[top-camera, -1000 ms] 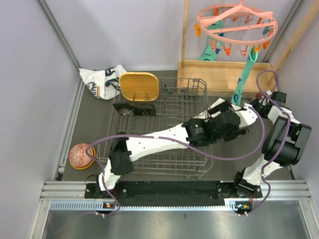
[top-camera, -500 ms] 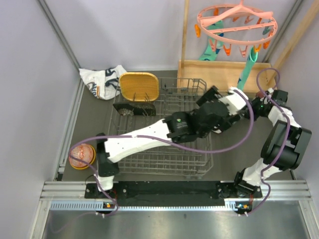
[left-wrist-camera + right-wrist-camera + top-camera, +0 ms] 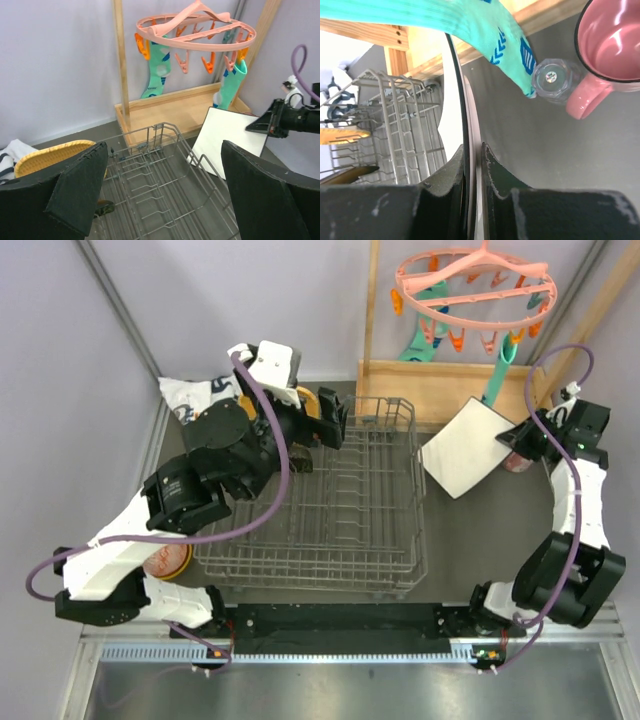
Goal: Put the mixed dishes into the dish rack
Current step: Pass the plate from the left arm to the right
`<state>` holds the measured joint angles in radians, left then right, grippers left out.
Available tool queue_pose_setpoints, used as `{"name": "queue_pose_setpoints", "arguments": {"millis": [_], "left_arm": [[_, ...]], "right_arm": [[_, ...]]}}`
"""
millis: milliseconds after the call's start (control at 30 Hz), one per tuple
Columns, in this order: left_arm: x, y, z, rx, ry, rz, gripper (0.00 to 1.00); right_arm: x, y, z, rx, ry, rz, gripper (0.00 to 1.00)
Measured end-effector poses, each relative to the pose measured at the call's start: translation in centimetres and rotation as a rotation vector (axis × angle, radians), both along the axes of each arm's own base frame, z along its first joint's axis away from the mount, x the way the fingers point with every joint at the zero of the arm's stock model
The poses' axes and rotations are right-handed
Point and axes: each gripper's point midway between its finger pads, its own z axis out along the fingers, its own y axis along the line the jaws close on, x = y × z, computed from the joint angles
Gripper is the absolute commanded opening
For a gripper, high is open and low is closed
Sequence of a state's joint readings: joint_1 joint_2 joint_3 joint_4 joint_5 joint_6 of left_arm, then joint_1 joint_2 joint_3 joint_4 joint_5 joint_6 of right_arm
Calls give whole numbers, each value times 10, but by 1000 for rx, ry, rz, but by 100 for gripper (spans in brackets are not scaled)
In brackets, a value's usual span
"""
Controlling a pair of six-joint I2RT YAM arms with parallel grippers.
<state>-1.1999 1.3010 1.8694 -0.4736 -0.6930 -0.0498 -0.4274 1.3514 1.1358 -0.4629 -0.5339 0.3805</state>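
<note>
My right gripper point(image 3: 516, 443) is shut on the edge of the pale plate point(image 3: 464, 448), which hangs tilted just right of the dish rack point(image 3: 330, 545). In the right wrist view the pads point(image 3: 492, 167) pinch the plate's rim point(image 3: 451, 100). The left gripper point(image 3: 322, 418) stands open and empty over the rack's back left corner, beside the yellow plate point(image 3: 311, 403). From the left wrist, the rack's prongs point(image 3: 150, 182) lie between the wide fingers point(image 3: 75, 195). The pink cup point(image 3: 615, 45) and the clear glass point(image 3: 551, 80) stand on the table at the right. An orange bowl point(image 3: 168, 562) peeks from under the left arm.
A pink peg hanger point(image 3: 475, 285) with teal socks point(image 3: 485, 22) hangs over the wooden tray point(image 3: 440, 390) behind the rack. A white printed cloth point(image 3: 190, 400) lies at the back left. Grey walls close in on both sides.
The left arm has swung from the right side, across the rack, to its back left corner. The pale plate now shows, held by the right gripper, which has moved back a little.
</note>
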Motion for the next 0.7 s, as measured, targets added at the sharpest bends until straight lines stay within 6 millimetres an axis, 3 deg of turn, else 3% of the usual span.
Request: {"name": "queue_pose_setpoints", "arguments": {"millis": [100,300,500,700], "left_arm": [[1,5,-4,5,8,20,99],[7,-4,-34,98,50,35,99],[7,1,-35,100,54,50,99],[6,11,-30,85,52,70,99]], "right_arm": [[-6,-3,11,-50,-15,-4,0],[-21,-9,31,-162,-51,-22,0],[-35,-6,56,-211,-117,-26,0],[-46,2,94,-238,-210,-27,0]]}}
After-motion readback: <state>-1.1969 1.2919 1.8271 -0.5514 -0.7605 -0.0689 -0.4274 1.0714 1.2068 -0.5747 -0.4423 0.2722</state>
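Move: The right hand already holds the plate by its edge; the dish rack it is meant for has its middle about 38 cm to the left, 5 cm nearer and 14 cm lower. On the table below, the pink mug stands some 4 cm ahead and 6 cm right, the small glass 5 cm straight ahead. From the empty left hand, the plate's middle lies about 12 cm ahead, 25 cm right and 35 cm lower. Still pinching the plate, the right hand rises some 9 cm and draws back 5; the open left sinks 3. ##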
